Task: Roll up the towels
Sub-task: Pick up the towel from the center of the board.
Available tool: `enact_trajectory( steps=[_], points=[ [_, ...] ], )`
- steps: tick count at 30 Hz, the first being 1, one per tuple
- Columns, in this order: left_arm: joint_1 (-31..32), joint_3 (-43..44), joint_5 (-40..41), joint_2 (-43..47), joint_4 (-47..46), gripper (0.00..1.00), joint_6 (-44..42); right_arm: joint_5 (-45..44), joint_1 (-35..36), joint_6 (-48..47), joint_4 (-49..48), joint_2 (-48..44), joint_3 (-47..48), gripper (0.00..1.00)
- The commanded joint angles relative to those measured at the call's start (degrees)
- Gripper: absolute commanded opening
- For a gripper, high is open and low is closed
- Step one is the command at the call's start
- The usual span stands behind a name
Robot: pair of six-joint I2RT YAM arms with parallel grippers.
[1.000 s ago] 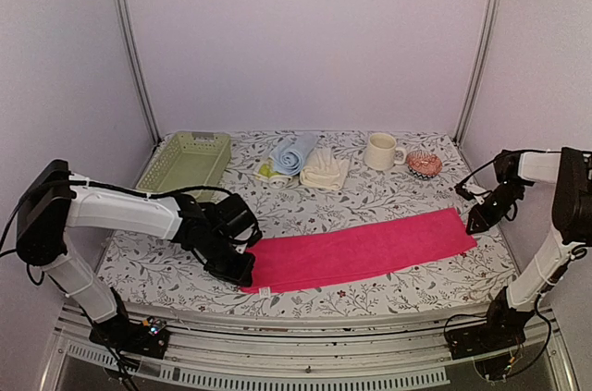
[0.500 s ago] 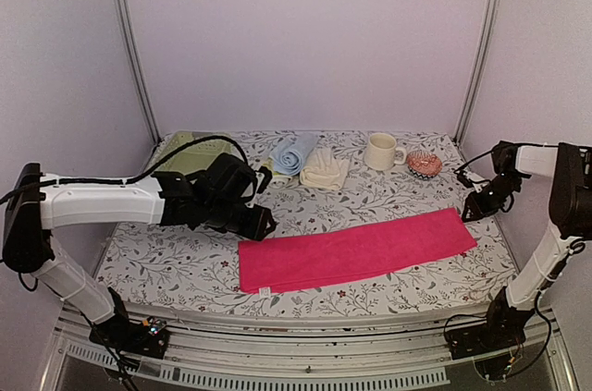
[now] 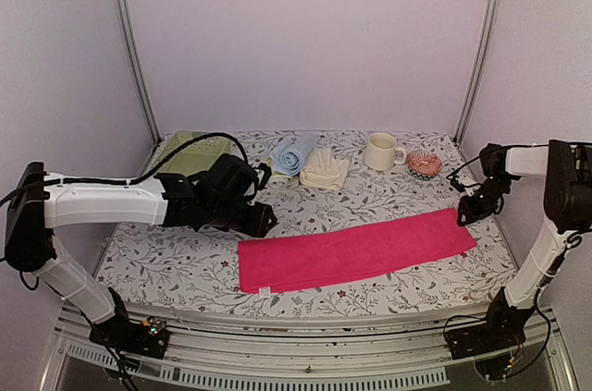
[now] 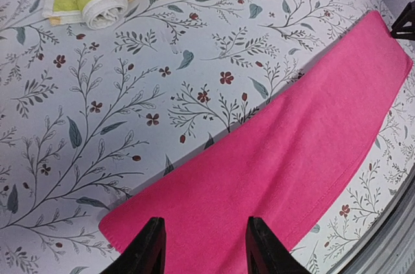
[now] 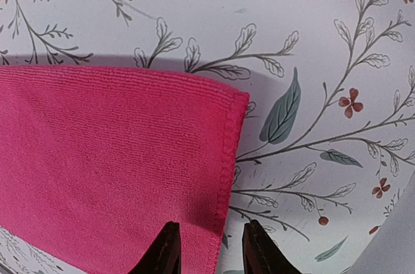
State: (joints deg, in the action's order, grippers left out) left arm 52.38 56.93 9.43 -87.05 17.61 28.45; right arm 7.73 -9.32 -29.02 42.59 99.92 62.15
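Note:
The hot pink towel lies flat and unrolled across the front of the table. My left gripper hovers open just behind its left end; in the left wrist view the fingers stand apart above the pink towel, holding nothing. My right gripper is at the towel's right end, open, its jaws either side of the hemmed edge of the pink towel in the right wrist view. At the back lie a rolled light blue towel, a cream-white towel and a yellow-green towel.
A pale green mesh basket stands at the back left, partly behind my left arm. A cream mug and a small pinkish round object sit at the back right. Metal posts rise at both rear corners.
My left gripper let go of the pink towel's left end, opened and lifted back from it; that end now lies flat. My right gripper moved in to the towel's right end.

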Motion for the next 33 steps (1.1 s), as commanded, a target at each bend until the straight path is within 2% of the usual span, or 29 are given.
enact_trajectory(
  steps=[1,7,11,16,21,23,27,33],
  points=[
    [-0.48,0.05,0.79,-1.28,-1.13,0.44,-1.47,-2.58,1.57,1.32,-1.66,2.09,-1.06,0.36],
    [-0.79,1.05,2.18,-2.16,0.33,0.44,-2.46,-5.57,2.64,1.71,-2.03,3.23,-2.24,0.36],
    [-1.14,0.92,3.04,-1.54,0.85,0.44,-2.9,-12.72,2.64,2.53,-2.93,4.7,-3.55,0.35],
    [-1.98,0.64,3.53,-1.11,1.1,0.44,-3.54,-15.95,2.52,1.98,-3.36,7.02,-3.6,0.27],
    [-2.57,0.26,3.49,-0.94,1.29,0.44,-3.66,-12.53,-0.2,2.25,-2.63,8.75,-1.1,0.2],
    [-2.66,-0.12,3.49,-0.85,1.36,0.44,-3.74,-9.53,-1.66,1.91,-1.56,9.29,0.05,0.13],
    [-3.09,-0.71,3.44,-0.67,1.29,0.44,-3.97,-4.67,-3.64,0.98,-0.45,7.11,2.25,0.06],
    [-3.68,-1.03,3.13,-0.9,1.21,0.44,-4.34,-3.94,-5.13,0.81,3.27,2.53,6.72,0.03]
  ],
)
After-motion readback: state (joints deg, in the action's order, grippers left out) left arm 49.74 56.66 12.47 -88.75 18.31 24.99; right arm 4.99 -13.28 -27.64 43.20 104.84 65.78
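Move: The towel's right end edge lies practically under the right hand, level with it both ways and about 2 cm below the parted fingertips; the folded strip's middle is some 30 cm to the left and 8 cm back. The red bowl stands about 20 cm ahead and 5 cm left, the mug also about 20 cm ahead but nearer 19 cm left. From the left hand, that right edge is roughly 55 cm right, 6 cm ahead and 11 cm lower. The towel's right end edge is what the right hand takes: the open fingers sink about 2 cm onto it, close and pinch the cloth, then pull it some 3.5 cm to the right, rising just under 1 cm and turning slightly clockwise. The left hand, empty and still open, eases about 2 cm left and 2 cm forward, sinking a little above the table. ##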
